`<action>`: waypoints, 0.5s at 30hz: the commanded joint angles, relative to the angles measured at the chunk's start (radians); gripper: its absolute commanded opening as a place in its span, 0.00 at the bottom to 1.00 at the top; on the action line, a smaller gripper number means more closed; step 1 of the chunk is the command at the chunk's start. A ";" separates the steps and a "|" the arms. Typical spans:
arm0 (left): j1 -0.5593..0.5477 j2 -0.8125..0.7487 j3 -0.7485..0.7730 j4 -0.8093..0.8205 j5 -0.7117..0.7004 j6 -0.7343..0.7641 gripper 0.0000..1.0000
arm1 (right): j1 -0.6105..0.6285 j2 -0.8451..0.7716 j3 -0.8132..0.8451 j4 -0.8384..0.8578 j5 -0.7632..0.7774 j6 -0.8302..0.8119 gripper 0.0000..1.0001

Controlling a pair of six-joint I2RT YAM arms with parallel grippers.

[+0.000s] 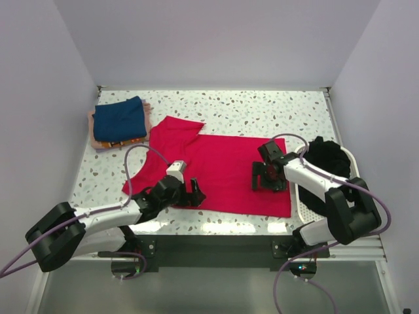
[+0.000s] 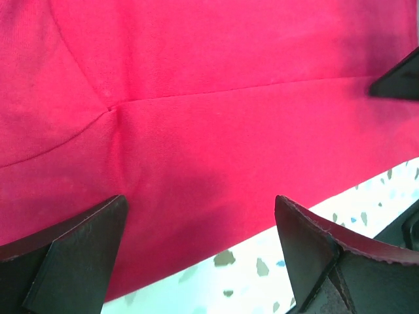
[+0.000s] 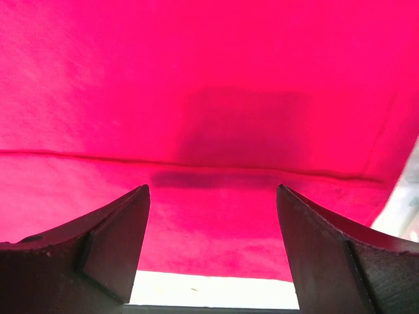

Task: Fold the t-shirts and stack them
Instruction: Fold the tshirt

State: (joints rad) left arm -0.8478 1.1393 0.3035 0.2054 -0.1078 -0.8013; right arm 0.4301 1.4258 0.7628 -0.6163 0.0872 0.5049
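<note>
A crimson-red t-shirt (image 1: 222,167) lies spread flat across the middle of the speckled table, partly folded, one sleeve pointing toward the back left. Its cloth fills the left wrist view (image 2: 209,118) and the right wrist view (image 3: 209,98). My left gripper (image 1: 195,194) hovers open over the shirt's near edge, nothing between its fingers (image 2: 78,255). My right gripper (image 1: 268,176) stands open over the shirt's right part, also with nothing in it. Folded shirts are stacked at the back left, a navy blue one (image 1: 119,119) on top of a pale pink one (image 1: 98,139). Black shirts (image 1: 328,159) sit bunched in the basket.
A white perforated basket (image 1: 308,199) stands at the right edge of the table, beside my right arm. The shirt's near edge (image 2: 262,275) runs just under the left fingers. White walls close in the left, back and right sides.
</note>
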 commanded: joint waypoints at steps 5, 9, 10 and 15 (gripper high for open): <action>0.003 -0.087 0.241 -0.389 -0.177 0.083 1.00 | 0.012 -0.105 0.179 -0.059 -0.012 -0.060 0.82; 0.126 -0.030 0.307 -0.416 -0.190 0.206 1.00 | 0.032 -0.091 0.240 -0.048 -0.053 -0.080 0.83; 0.200 -0.015 0.307 -0.397 -0.166 0.218 1.00 | 0.035 -0.068 0.253 -0.042 -0.063 -0.080 0.83; 0.308 0.091 0.299 -0.339 -0.158 0.281 1.00 | 0.070 0.002 0.265 0.007 -0.086 -0.072 0.83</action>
State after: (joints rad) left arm -0.5739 1.1828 0.6022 -0.1329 -0.2512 -0.6044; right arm 0.4801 1.3823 1.0054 -0.6308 0.0372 0.4473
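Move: The t-shirt lies spread under both hands. Its rumpled left part is about 8 cm ahead and 11 cm left of the left hand, some 2 cm below, with the near hem 5 cm straight back. From the right hand, the shirt's middle lies roughly 13 cm left and 3 cm ahead, its near right corner 11 cm back and 8 cm right, and the black cloth pile 20 cm right and 4 cm ahead. The t-shirt is released from both open hands as they lift off it together. The left hand arcs up and over towards the rumpled left part, some 9 cm forward and 8 cm left, already sinking again at the end while rolling and turning counter-clockwise about 15 degrees each. The right hand rises about 9 cm, going 5 cm forward and 5 cm left towards the shirt's middle, fingertips tilting outward. ##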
